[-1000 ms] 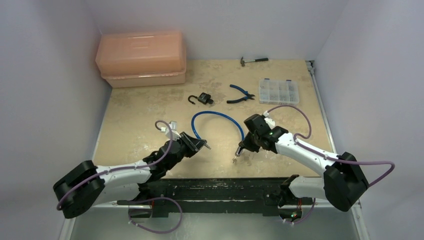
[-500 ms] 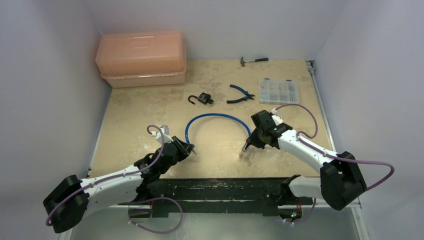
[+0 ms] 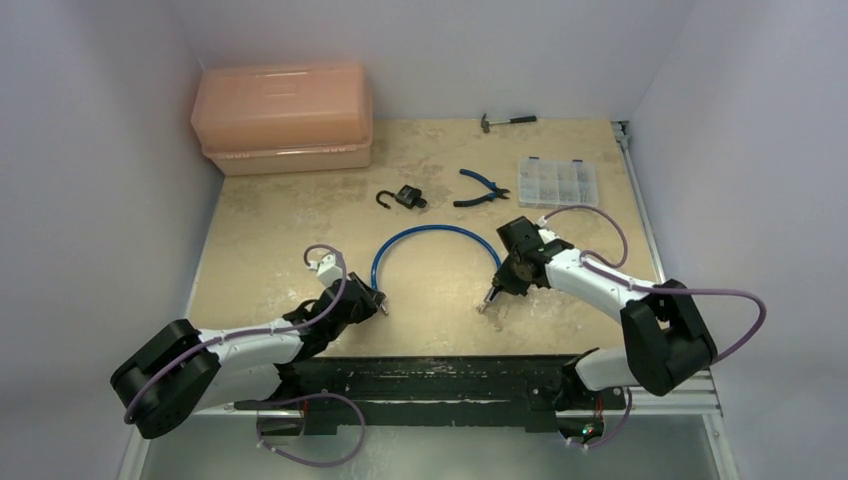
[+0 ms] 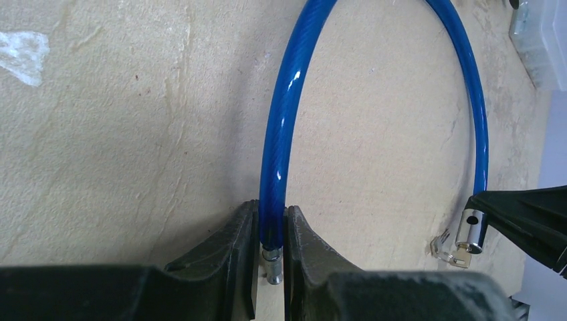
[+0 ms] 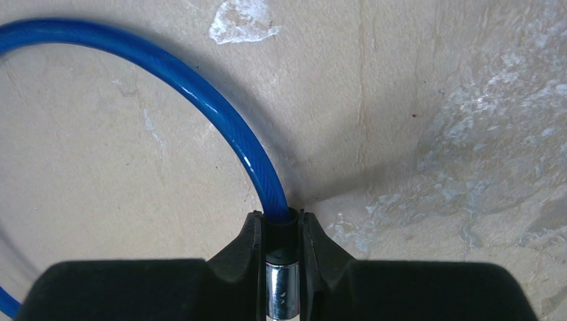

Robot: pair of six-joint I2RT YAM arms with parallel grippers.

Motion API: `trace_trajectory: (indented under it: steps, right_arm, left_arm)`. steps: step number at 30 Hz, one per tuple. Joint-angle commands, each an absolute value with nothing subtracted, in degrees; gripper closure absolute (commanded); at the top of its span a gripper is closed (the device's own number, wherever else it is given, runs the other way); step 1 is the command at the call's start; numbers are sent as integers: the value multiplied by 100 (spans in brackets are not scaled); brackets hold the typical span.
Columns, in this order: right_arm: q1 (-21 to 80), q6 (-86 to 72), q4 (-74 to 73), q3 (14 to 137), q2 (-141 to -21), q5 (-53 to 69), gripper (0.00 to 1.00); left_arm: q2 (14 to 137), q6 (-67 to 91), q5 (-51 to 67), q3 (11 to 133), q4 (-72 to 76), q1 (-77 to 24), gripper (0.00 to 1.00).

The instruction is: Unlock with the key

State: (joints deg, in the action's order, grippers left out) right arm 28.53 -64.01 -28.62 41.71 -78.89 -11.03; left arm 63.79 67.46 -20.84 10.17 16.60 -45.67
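Note:
A blue cable (image 3: 430,231) arches over the tan tabletop, and each arm holds one end of it. My left gripper (image 3: 380,303) is shut on the left end (image 4: 271,227), just above its small metal tip (image 4: 273,266). My right gripper (image 3: 492,295) is shut on the right end's black collar (image 5: 281,224) and shiny metal barrel (image 5: 281,294). In the left wrist view a small metal key shows at the end of that barrel (image 4: 472,231). The small black padlock (image 3: 408,198) lies apart, farther back.
Blue-handled pliers (image 3: 480,187) and a clear parts organizer (image 3: 557,181) lie behind the right arm. A hammer (image 3: 508,121) rests by the back wall. A pink toolbox (image 3: 283,118) fills the back left corner.
My left gripper has drawn back to the left and nearer with its cable end. The right gripper has shifted slightly right, so the arch now spreads wider.

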Motion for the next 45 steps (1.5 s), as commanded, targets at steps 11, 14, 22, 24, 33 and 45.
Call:
trace_trajectory:
  steps: [11,14,22,24,33,45]
  right_arm:
    - [2804,-6248,-2478,4740,-8602,-1446,100]
    - [2801,-6198,-2404,4737,-8659,-1424,100]
    - [2803,-6057,-2371,4867,-8614,-1355,74]
    - [2798,-6007,-2307,4890,-8557,-1293,58]
    - [2805,-5685,-2148,5030,-8326,-1128,10]
    - [2809,-5186,-2581,5489,-7654,-1895,1]
  left_arm:
    - [6547,6201,-2153,1344,1696,-4315,97]
    - [6548,6167,-2145,1345,1709,-4297,96]
    - [6416,6075,-2153,1287,1759,-4297,78]
    - [6304,6070,-2177,1266,1731,-4291,76]
    - [5881,5948,-2188,1318,1405,-4295,48]
    - [5263,5337,-2025,2132,529,-4294,16]
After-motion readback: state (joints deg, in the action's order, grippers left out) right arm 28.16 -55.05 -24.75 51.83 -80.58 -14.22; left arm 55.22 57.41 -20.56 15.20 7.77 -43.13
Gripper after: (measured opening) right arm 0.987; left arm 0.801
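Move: The left hand already grips the blue cable at its plug end, the plug about 2 cm back and 1 cm right, close to the table. The right hand still holds the lock barrel's collar, the barrel some 2 cm back and 1 cm left, and the key about 5 cm back and 3 cm left. Ahead of the right hand lie the pliers, roughly 21 cm out and 3 cm left, and the padlock, 20 cm out and 17 cm left. Both hands ease the cable ends forward, open and rise, the right about 6 cm forward, left about 4 cm up. ##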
